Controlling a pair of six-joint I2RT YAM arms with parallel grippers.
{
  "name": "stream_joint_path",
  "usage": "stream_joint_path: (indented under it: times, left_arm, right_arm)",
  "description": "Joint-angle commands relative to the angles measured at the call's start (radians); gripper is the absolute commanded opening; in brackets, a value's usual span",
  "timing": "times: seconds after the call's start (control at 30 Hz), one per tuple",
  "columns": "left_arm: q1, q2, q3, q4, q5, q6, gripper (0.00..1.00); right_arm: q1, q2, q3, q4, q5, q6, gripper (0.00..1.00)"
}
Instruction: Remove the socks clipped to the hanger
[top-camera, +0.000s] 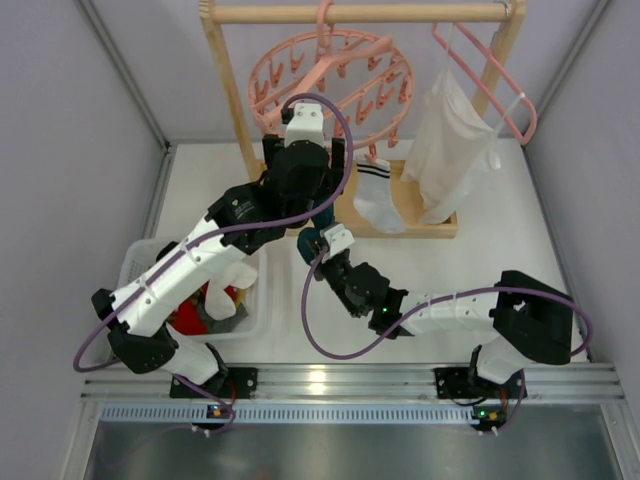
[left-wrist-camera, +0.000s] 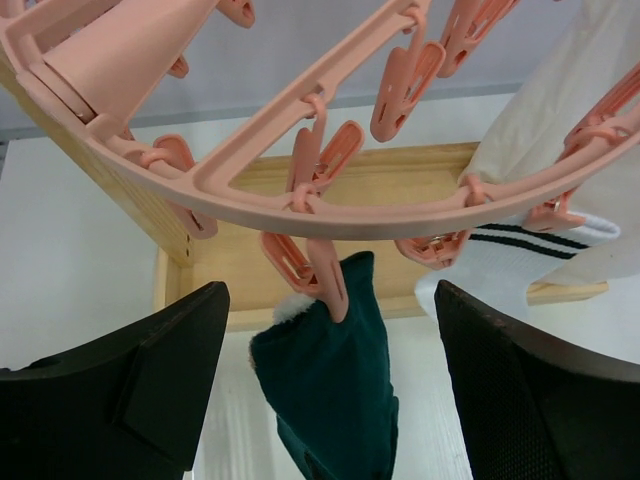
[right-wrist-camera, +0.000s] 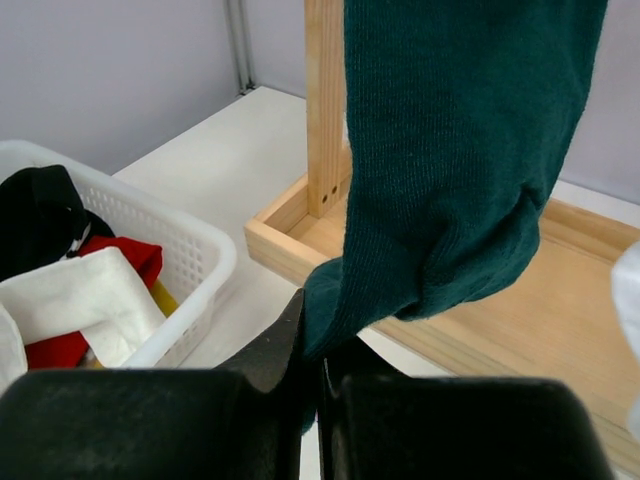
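Note:
The round pink hanger (top-camera: 330, 85) hangs from the wooden rail, and its ring (left-wrist-camera: 330, 205) crosses the left wrist view. A dark teal sock (left-wrist-camera: 335, 370) hangs from one pink clip (left-wrist-camera: 325, 285). My left gripper (left-wrist-camera: 330, 400) is open just under the ring, with its fingers (left-wrist-camera: 130, 380) on either side of the sock's cuff and apart from it. My right gripper (right-wrist-camera: 318, 370) is shut on the lower end of the teal sock (right-wrist-camera: 460, 150), low in front of the rack. A white sock with black stripes (top-camera: 378, 200) is still clipped to the right; it also shows in the left wrist view (left-wrist-camera: 520, 255).
A white basket (top-camera: 140, 262) at the left holds several socks, black, red and white (right-wrist-camera: 80, 300). The wooden rack post (right-wrist-camera: 325, 100) and base tray (right-wrist-camera: 290, 235) stand close by. A large white garment (top-camera: 450, 150) hangs on a pink triangular hanger (top-camera: 505, 95) at the right.

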Motion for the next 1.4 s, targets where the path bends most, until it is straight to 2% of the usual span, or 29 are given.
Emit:
stream_joint_path:
  times: [0.0,0.13,0.5,0.6,0.9,1.03,1.27,1.33,1.37]
  left_arm:
    - [0.031,-0.049,-0.042,0.081,0.066,-0.030,0.87]
    - [0.099,-0.053,-0.072,0.118,0.181,-0.050,0.81]
    - [0.140,-0.028,-0.101,0.192,0.250,-0.031,0.71]
    - [0.147,-0.022,-0.107,0.213,0.267,-0.024,0.63]
    - [0.147,-0.004,-0.104,0.252,0.281,-0.010,0.47]
    - [0.147,0.004,-0.101,0.252,0.279,-0.007,0.33]
    - [0.147,-0.004,-0.110,0.252,0.279,-0.007,0.27]
    - [0.147,-0.005,-0.110,0.253,0.277,-0.007,0.17]
    - [0.147,-0.005,-0.108,0.253,0.279,-0.007,0.17]
  right_arm:
    - [0.023,-0.027,-0.008,0.038,-0.027,0.035,0.00]
    - [0.023,-0.035,-0.015,0.047,-0.041,0.060,0.00]
    - [0.027,-0.053,-0.038,0.072,-0.137,0.064,0.00]
    - [0.035,-0.050,-0.032,0.066,-0.143,0.066,0.00]
    - [0.047,-0.042,-0.028,0.061,-0.146,0.064,0.00]
    - [0.050,-0.042,-0.041,0.061,-0.143,0.064,0.00]
    - [0.060,-0.079,-0.118,0.084,-0.133,0.107,0.00]
    - [0.063,-0.101,-0.150,0.087,-0.133,0.110,0.00]
    - [0.066,-0.107,-0.159,0.089,-0.133,0.115,0.00]
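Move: The clothespin holding the teal sock hangs under the hanger ring, about 4 cm ahead of the open left fingers, 2 cm to their right and 2 cm lower. The white striped sock is some 10 cm ahead of the left hand, 13 cm to its right and 8 cm lower. From the right hand, already pinching the sock's toe, the clothespin is roughly 10 cm ahead, level sideways and 14 cm above; the basket lies 28 cm left, level ahead-back, 18 cm below. The left fingers close on the teal sock's clothespin from both sides and pinch it, after the hand has pushed forward some 4 cm and sunk about 2 cm, easing right as they shut. Still shut on the toe, the right hand pulls the sock back about 3.5 cm, away from the clothespin, drifting left and swinging some 10 degrees counter-clockwise, then drops over 2 cm while coming back right. ##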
